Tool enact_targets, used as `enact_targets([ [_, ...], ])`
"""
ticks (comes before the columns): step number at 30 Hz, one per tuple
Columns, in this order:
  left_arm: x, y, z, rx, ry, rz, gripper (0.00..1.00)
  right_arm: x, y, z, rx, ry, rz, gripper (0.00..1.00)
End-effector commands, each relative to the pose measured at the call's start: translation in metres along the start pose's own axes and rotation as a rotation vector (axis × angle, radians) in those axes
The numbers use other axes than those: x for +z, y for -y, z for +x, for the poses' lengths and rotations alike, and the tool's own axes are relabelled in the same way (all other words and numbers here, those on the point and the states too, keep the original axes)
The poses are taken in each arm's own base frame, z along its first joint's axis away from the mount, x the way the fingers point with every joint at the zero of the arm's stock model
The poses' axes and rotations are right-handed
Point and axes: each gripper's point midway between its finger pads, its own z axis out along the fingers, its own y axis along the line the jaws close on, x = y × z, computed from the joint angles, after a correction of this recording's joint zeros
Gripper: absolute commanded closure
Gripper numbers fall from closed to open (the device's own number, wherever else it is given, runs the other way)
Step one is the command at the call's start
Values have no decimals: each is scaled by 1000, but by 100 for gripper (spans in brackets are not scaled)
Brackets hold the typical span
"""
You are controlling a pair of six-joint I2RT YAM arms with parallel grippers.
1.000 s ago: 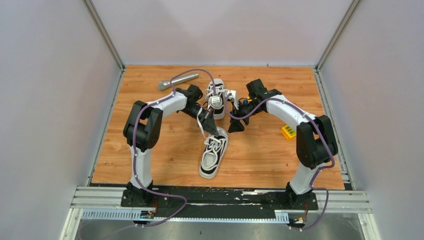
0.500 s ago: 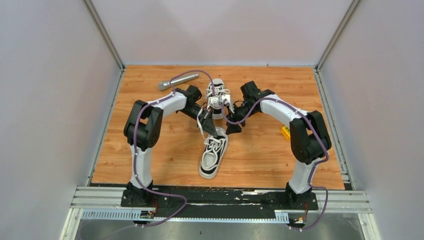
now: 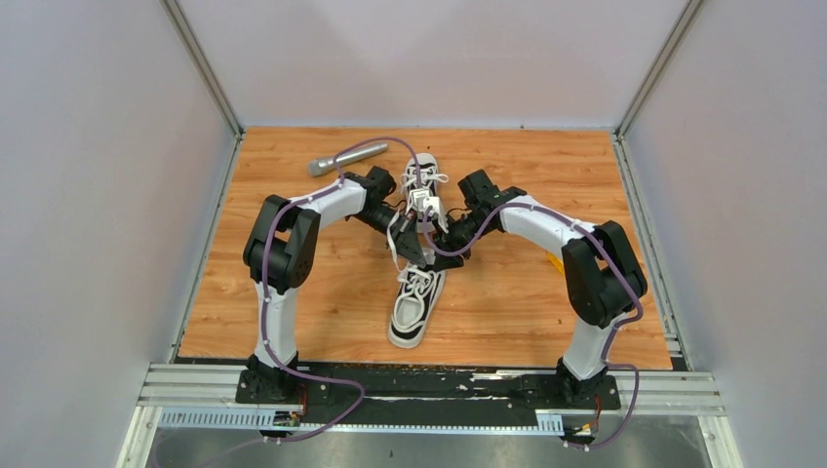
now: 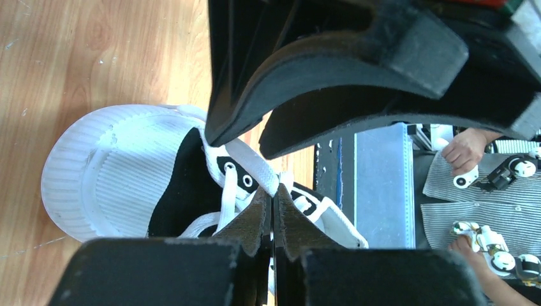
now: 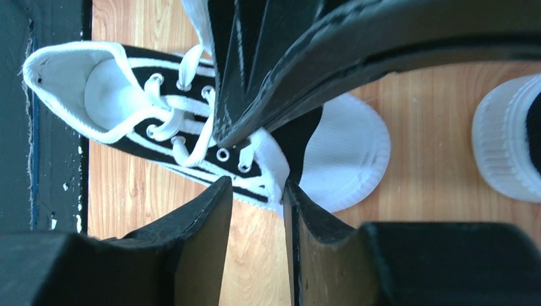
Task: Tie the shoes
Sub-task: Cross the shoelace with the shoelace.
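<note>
Two black-and-white shoes lie on the wooden floor: the near shoe toe towards the far wall, and the far shoe behind the grippers. My left gripper hovers over the near shoe and is shut on a white lace pinched at its fingertips. My right gripper stands open just beside it, above the near shoe's side, with the shoe's edge and bare floor showing between its fingers. In the top view the left gripper and right gripper nearly touch. The far shoe's toe cap shows at the right.
A grey cylindrical tool lies at the back left of the floor. White walls close in the wooden floor on three sides. A metal rail with both arm bases runs along the near edge.
My right arm has swung left towards the left gripper and its jaws have narrowed. The left gripper has stayed shut over the near shoe.
</note>
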Motion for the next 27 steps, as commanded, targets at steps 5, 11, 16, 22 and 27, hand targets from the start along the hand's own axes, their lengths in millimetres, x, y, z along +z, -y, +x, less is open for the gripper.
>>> enact_targets([
  [5,0,6,-15,36,26,28,100,-5,7,-12,-36,49,74,68],
  [11,0,7,-14,30,22,28,100,1,16,-18,-40,45,113,91],
  [16,0,4,-11,17,11,21,98,-20,-4,-38,-37,69,96,100],
  [22,0,1,-12,41,9,24,97,-30,-36,-65,94,141,-28,100],
  [27,1,-1,-11,40,6,21,96,-27,-38,-69,192,147,-116,100],
])
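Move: Just off the left fingertips, which already hold one part of it, the lace passes about 1 cm to the left of the right hand point, at its height; from the left hand that stretch lies roughly 2 cm to the right and 1 cm ahead. The shoe's middle sits some 8 cm back, 4 cm left and 5 cm below the right hand; the second shoe lies about 13 cm ahead, 3 cm left and 5 cm below. Shuffling about a centimetre back and then forward beside the left fingertips, the right hand shuts its part-open fingers and pinches the lace there. It then lifts roughly 5 cm straight up, away from the shoe, while the left hand stays in place with its fingers still nearly shut on the lace. ##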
